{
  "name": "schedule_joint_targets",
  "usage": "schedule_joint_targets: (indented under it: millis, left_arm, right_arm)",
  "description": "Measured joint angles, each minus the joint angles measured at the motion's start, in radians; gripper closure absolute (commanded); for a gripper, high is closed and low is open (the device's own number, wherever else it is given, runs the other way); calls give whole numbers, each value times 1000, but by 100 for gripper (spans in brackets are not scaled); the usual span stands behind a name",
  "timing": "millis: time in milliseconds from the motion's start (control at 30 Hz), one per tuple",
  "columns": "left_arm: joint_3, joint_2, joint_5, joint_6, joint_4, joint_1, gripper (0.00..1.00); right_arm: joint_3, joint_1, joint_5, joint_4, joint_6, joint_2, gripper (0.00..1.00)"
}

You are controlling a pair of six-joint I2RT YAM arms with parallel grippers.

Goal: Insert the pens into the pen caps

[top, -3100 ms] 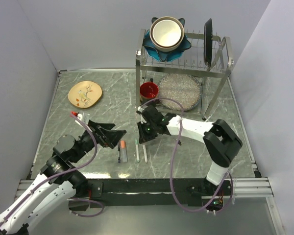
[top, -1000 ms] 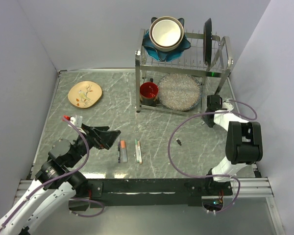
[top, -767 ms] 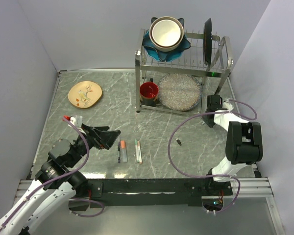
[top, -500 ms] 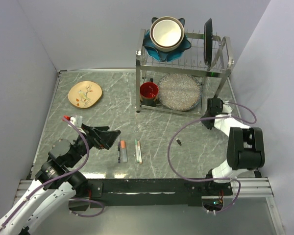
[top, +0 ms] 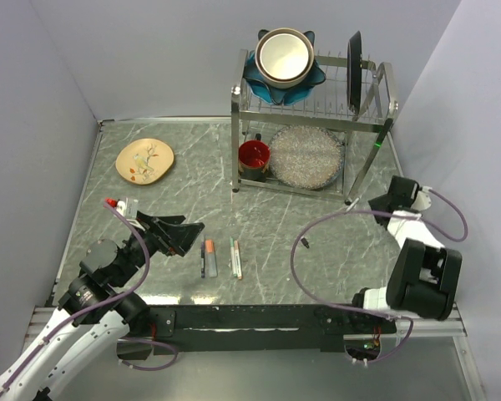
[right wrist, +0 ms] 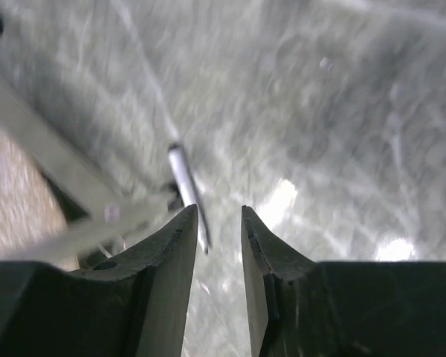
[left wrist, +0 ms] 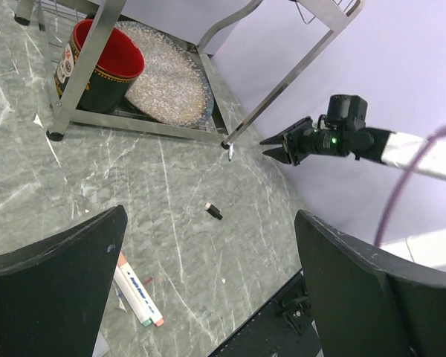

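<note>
Near the table's front, a grey pen (top: 207, 259) with an orange end lies beside two white pens (top: 235, 258); their teal and orange ends (left wrist: 150, 320) show in the left wrist view. A short black pen cap (top: 303, 243) lies alone further right (left wrist: 214, 211). My left gripper (top: 188, 233) hovers left of the pens, wide open and empty (left wrist: 209, 223). My right gripper (top: 377, 201) hangs by the rack's front right leg. Its jaws stand a little apart with nothing between them (right wrist: 219, 216). A thin pale rod (right wrist: 184, 181) lies just beyond them, blurred.
A metal dish rack (top: 370, 159) stands at the back right, with bowls and a dark plate on top. Under it are a red mug (top: 253, 155) and a glittery plate (top: 305, 156). A yellow plate (top: 144, 159) lies at the back left. Walls close in on both sides.
My right arm has left the pens in the middle and swung out to the right, past the rack's leg. The left arm has shifted slightly and the two white pens now lie closer together.
</note>
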Motion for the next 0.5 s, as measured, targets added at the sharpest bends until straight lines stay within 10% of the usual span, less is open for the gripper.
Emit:
schedule_joint_targets:
  millis: [500]
  left_arm:
    - [0, -13, 0, 0, -2, 0, 1]
  right_arm:
    - [320, -57, -167, -130, 26, 363, 61]
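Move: The white pen lies on the table about 2 cm ahead and 5 cm to the left of the right hand, some 5 cm below it. The rack's near right foot is just beyond the pen, about 4 cm ahead and 6 cm left of the hand; the black pen cap is roughly 8 cm back and 19 cm left. From the left hand the pen lies about 19 cm ahead and 42 cm to the right, far below. The right hand, fingers still part open, swings forward about 5 cm past the pen's right side, then sinks. ##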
